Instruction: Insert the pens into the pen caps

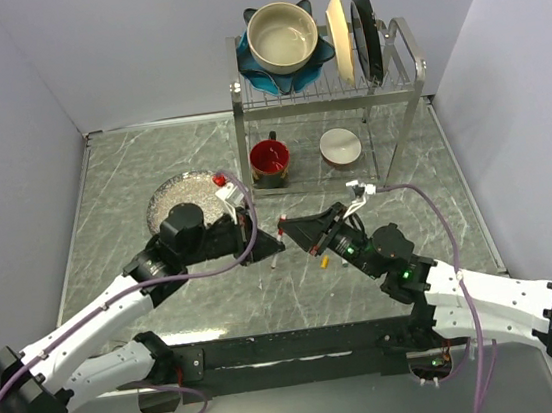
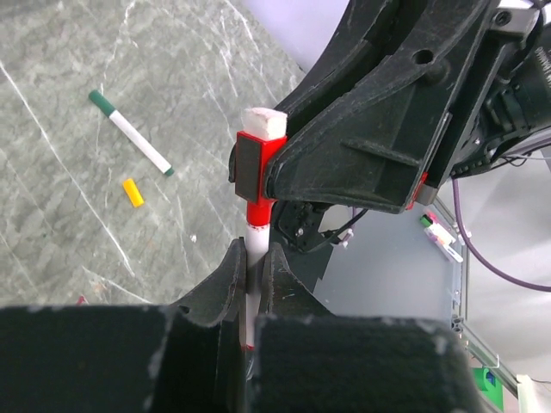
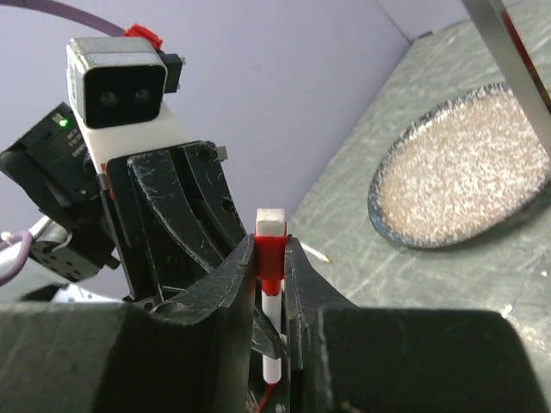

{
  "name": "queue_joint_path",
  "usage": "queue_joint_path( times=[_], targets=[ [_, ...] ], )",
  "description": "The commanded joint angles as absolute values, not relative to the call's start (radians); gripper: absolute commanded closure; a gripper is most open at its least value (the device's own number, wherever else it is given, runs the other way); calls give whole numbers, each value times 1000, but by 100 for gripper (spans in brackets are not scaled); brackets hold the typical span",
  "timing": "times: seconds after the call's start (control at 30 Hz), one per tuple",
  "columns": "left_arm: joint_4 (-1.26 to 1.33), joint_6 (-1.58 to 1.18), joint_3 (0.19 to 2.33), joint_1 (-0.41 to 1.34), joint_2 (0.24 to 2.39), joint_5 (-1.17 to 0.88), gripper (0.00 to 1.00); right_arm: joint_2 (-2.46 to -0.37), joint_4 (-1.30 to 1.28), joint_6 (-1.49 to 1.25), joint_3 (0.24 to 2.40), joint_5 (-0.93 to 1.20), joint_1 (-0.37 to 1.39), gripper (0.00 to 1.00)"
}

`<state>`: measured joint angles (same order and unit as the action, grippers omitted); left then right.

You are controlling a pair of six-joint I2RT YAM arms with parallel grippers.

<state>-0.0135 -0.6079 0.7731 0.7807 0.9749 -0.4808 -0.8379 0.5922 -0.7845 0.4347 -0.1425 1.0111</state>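
A white-barrelled pen (image 2: 256, 245) with a red collar is held above the table between both grippers. My left gripper (image 2: 251, 256) is shut on its white barrel. A red pen cap (image 3: 269, 252) with a white top sits over the pen's upper end, and my right gripper (image 3: 270, 251) is shut on that cap. In the top view the two grippers meet nose to nose over the middle of the table, around the pen (image 1: 280, 236). A green-ended pen (image 2: 131, 133) and a loose yellow cap (image 2: 132, 192) lie on the table on the near side of them.
A speckled plate (image 1: 179, 193) lies behind the left arm. A wire dish rack (image 1: 243, 100) at the back carries a large bowl (image 1: 282, 36) and upright plates. Under it stand a red cup (image 1: 269, 157) and a small white bowl (image 1: 339, 145).
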Motion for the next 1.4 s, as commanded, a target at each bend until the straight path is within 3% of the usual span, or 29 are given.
queue_joint_path(
  times=[0.0, 0.47, 0.77, 0.97, 1.37],
  targets=[
    [299, -572, 936, 693, 997, -265, 99, -873, 485, -859, 413, 161, 1115, 100],
    [252, -549, 988, 586, 1038, -287, 99, -957, 550, -928, 402, 169, 1204, 100],
    [531, -728, 858, 505, 965, -527, 99, -925, 742, -865, 362, 215, 1270, 100],
    [601, -798, 801, 506, 950, -574, 99, -1031, 772, -799, 432, 222, 1316, 100],
    [491, -767, 776, 512, 862, -678, 99, -928, 465, -718, 607, -92, 1325, 100]
  ],
)
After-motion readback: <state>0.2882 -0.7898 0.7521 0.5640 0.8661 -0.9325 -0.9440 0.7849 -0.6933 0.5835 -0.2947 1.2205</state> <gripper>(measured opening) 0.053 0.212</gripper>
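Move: The red cap, pinched in the right hand, already sits over the pen's end: about 3 cm ahead of the left hand, 1 cm right and 3 cm higher. From the right hand, the pen in the left fingers lies about 3 cm back, 1 cm left and 3 cm below. Some 24 cm under the left hand, the yellow cap is 8 cm ahead and 10 cm right, the green pen 12 ahead and 15 right, and the red-ended pen 11 ahead and 4 left. The joined pen and cap are carried as one, still pinched by their white body in the left fingers and by the red cap in the right. Both hands bob and ease forward a little, then reverse and climb some 8 cm while drifting back and left, fingertips tipping upward, the left hand also turning clockwise. Neither grip opens, and the hands keep their spacing. ##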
